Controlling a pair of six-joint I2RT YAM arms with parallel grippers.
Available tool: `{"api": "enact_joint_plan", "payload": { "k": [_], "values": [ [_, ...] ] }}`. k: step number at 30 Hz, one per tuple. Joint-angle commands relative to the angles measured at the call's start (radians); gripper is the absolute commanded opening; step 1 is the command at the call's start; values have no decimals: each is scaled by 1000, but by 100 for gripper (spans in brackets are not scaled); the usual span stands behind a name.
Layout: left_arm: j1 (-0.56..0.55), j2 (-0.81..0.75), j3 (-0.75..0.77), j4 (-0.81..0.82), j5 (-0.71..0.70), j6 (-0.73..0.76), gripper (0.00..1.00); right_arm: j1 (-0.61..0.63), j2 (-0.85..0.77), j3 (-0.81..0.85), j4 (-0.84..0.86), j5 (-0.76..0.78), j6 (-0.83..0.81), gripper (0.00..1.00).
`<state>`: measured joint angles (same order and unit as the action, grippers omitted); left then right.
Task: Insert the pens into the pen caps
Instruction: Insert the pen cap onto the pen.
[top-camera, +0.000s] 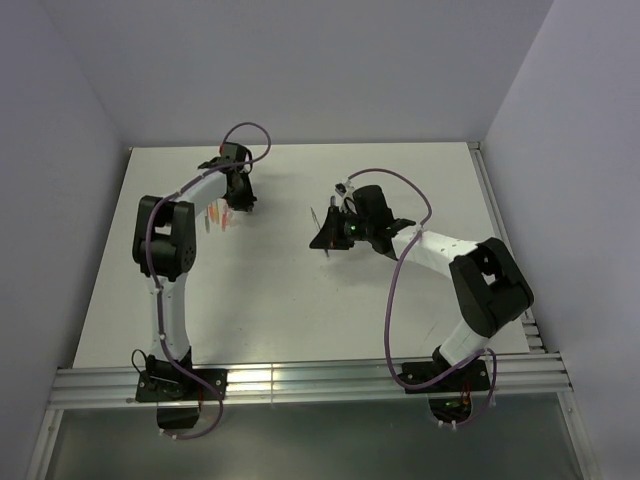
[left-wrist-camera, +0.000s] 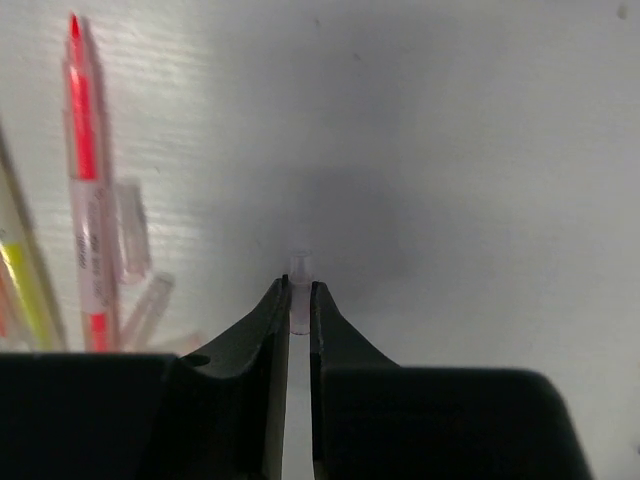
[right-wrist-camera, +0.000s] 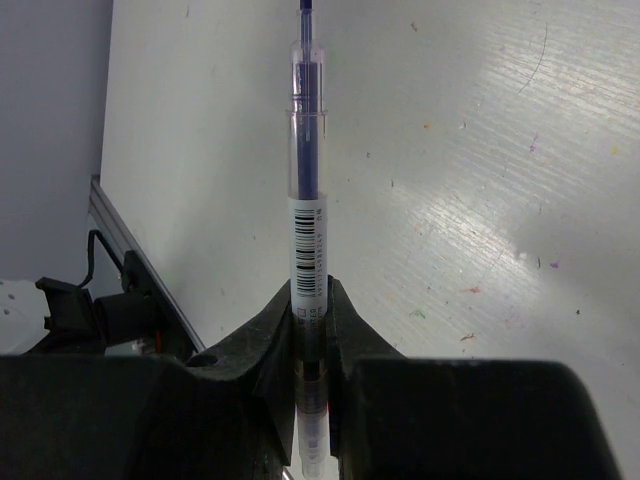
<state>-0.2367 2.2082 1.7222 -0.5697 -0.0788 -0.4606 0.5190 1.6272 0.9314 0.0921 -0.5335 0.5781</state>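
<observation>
In the left wrist view, my left gripper (left-wrist-camera: 300, 290) is shut on a small clear pen cap (left-wrist-camera: 300, 266) whose end sticks out past the fingertips, just above the table. A red pen (left-wrist-camera: 85, 190), a yellow pen (left-wrist-camera: 24, 290) and two loose clear caps (left-wrist-camera: 132, 232) lie to its left. My right gripper (right-wrist-camera: 310, 292) is shut on a dark blue pen (right-wrist-camera: 308, 170) with a barcode label, its uncapped tip pointing away from the jaws. Seen from above, the left gripper (top-camera: 240, 198) is beside the pile of pens (top-camera: 218, 218), and the right gripper (top-camera: 328, 236) hangs mid-table.
White table (top-camera: 300, 300) with small ink marks (right-wrist-camera: 470, 290). A metal rail (top-camera: 300, 380) runs along the near edge, with another rail on the right side (top-camera: 505, 240). Grey walls close in the left, back and right.
</observation>
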Motion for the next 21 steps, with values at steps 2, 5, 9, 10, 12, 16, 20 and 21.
{"api": "enact_joint_plan", "payload": {
  "k": [2, 5, 9, 10, 12, 16, 20, 21],
  "values": [
    [-12, -221, -169, 222, 205, -131, 0, 13, -12, 41, 32, -16, -27, 0],
    [-12, -356, -298, 433, 325, -229, 0, 18, -44, 24, 81, -26, -14, 0],
    [-13, -481, -397, 647, 422, -351, 0, 21, -99, -17, 178, -66, 45, 0],
    [-13, -517, -429, 680, 451, -416, 0, 26, -111, -25, 213, -72, 54, 0],
    [-16, -556, -487, 850, 517, -482, 0, 29, -148, -46, 247, -77, 81, 0],
    [-24, -620, -640, 1074, 563, -633, 0, 33, -199, -57, 281, -92, 98, 0],
    [-41, -648, -756, 1304, 600, -710, 0, 35, -222, -63, 308, -114, 129, 0],
    [-61, -653, -772, 1370, 602, -710, 0, 38, -224, -65, 320, -121, 141, 0]
  ]
}}
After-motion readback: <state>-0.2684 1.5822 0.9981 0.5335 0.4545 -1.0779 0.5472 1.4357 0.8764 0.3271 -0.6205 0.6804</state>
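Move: The left hand already grips the clear pen cap; the pen held in the right hand has its middle about 18 cm to the left hand's right, 17 cm back and 12 cm up. On the table, level with that hand, the pink pen lies roughly 8 cm to its left and the blue pen some 23 cm to its right, both 3 cm lower. From the right hand, the held cap is about 19 cm ahead, 19 cm left and 9 cm lower. Left hand swings its held cap some 23 cm up and rightward towards the pen the right hand raises. ##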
